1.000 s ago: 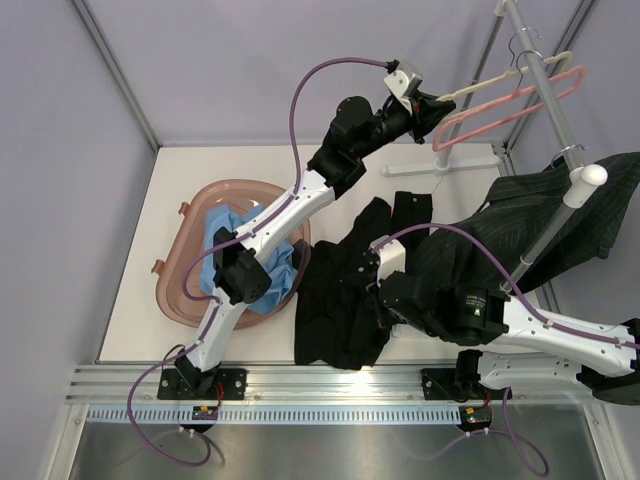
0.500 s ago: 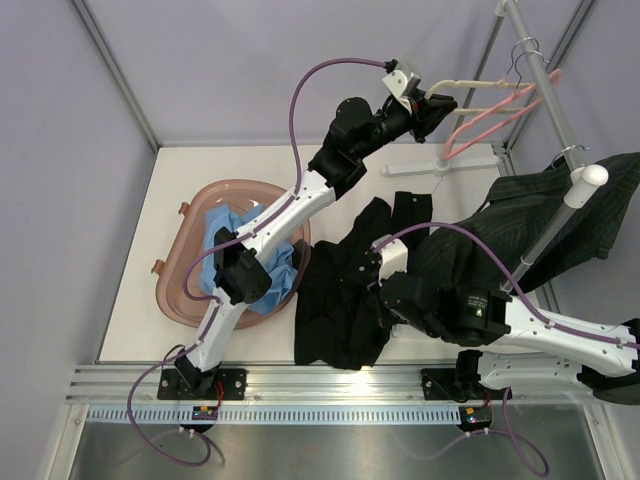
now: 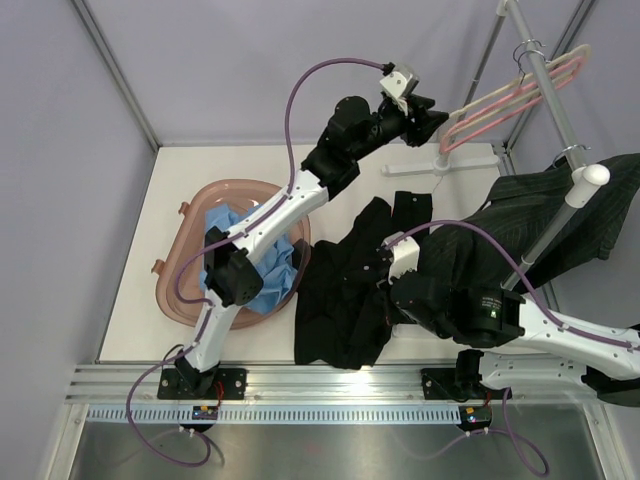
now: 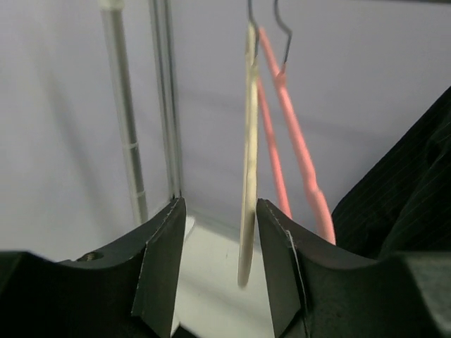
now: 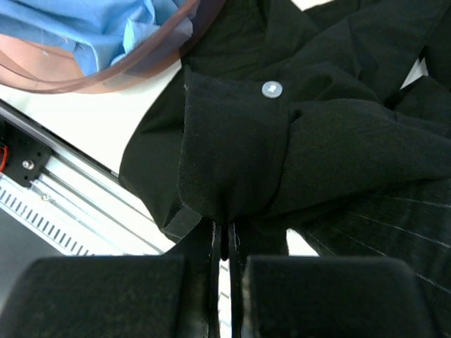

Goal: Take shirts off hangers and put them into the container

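My left gripper (image 3: 432,118) is raised at the back right and stands open. The end of a cream hanger (image 4: 248,176) hangs loose between its fingers, and the pink hanger (image 4: 299,148) is just behind. Both hangers (image 3: 510,92) hang from the rack pole. The black shirt (image 3: 345,290) lies crumpled mid-table, and my right gripper (image 5: 227,239) is shut on its buttoned cuff. The pinstriped charcoal shirt (image 3: 560,225) hangs from the rack at the right. The light blue shirt (image 3: 250,275) lies in the pinkish container (image 3: 180,285) at the left.
The grey rack pole (image 3: 548,85) slants across the back right, with its white base (image 3: 440,165) on the table. Its near upright (image 3: 535,245) passes in front of the pinstriped shirt. The enclosure walls are close behind. The container rim (image 5: 84,83) lies just left of the black shirt.
My left gripper has opened and let go of the cream hanger. Both hangers still hang from the pole. The right arm shifted slightly right, still pinching the black shirt.
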Controlling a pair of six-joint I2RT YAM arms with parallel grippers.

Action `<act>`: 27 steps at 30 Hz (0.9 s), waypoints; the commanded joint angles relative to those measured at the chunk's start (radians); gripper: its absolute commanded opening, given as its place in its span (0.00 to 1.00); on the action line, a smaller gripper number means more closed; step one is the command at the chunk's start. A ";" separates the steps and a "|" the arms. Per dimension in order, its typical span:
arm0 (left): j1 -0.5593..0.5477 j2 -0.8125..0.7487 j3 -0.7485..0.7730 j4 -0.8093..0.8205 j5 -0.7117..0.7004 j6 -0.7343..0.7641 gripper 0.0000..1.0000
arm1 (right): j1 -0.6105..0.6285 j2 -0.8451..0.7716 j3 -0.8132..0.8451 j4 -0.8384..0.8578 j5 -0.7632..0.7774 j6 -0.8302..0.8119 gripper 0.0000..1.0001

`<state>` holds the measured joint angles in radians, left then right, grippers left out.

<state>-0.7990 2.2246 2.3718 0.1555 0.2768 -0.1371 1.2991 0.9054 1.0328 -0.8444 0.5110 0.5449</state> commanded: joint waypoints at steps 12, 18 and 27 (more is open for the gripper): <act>0.078 -0.866 -0.494 -0.617 -0.334 0.051 0.52 | 0.011 0.041 0.141 0.160 -0.034 -0.134 0.00; 0.078 -1.221 -0.799 -0.734 -0.151 -0.051 0.51 | 0.009 0.142 0.251 0.243 -0.110 -0.239 0.00; 0.077 -1.447 -0.966 -0.745 0.156 -0.128 0.50 | -0.006 0.319 0.455 0.308 -0.201 -0.292 0.00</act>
<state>-0.7189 0.7975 1.4570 -0.5884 0.2733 -0.1909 1.2991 1.1923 1.3987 -0.6140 0.3553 0.2962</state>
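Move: At the left hand's open fingers, the white and pink hangers' near ends lie close by, their middle about 15 cm right and 5 cm ahead; the container is 42 cm left, 6 cm back and some 40 cm below. The right hand already grips the black shirt; from it the container lies about 40 cm left, 21 cm ahead and 18 cm down, the blue shirt inside it 34 cm left and 20 cm ahead, the black shirt's bulk 8 cm left and 15 cm ahead. Leaving the hangers with fingers already half open and staying so, the left hand sweeps fast about 30 cm left and nearly as far back, first mostly left, bulging upward midway, towards the container but still high above it. The right hand keeps its pinch on the black shirt, rises first, then carries it left towards the container, some 11 cm each way, turning slightly counter-clockwise. ##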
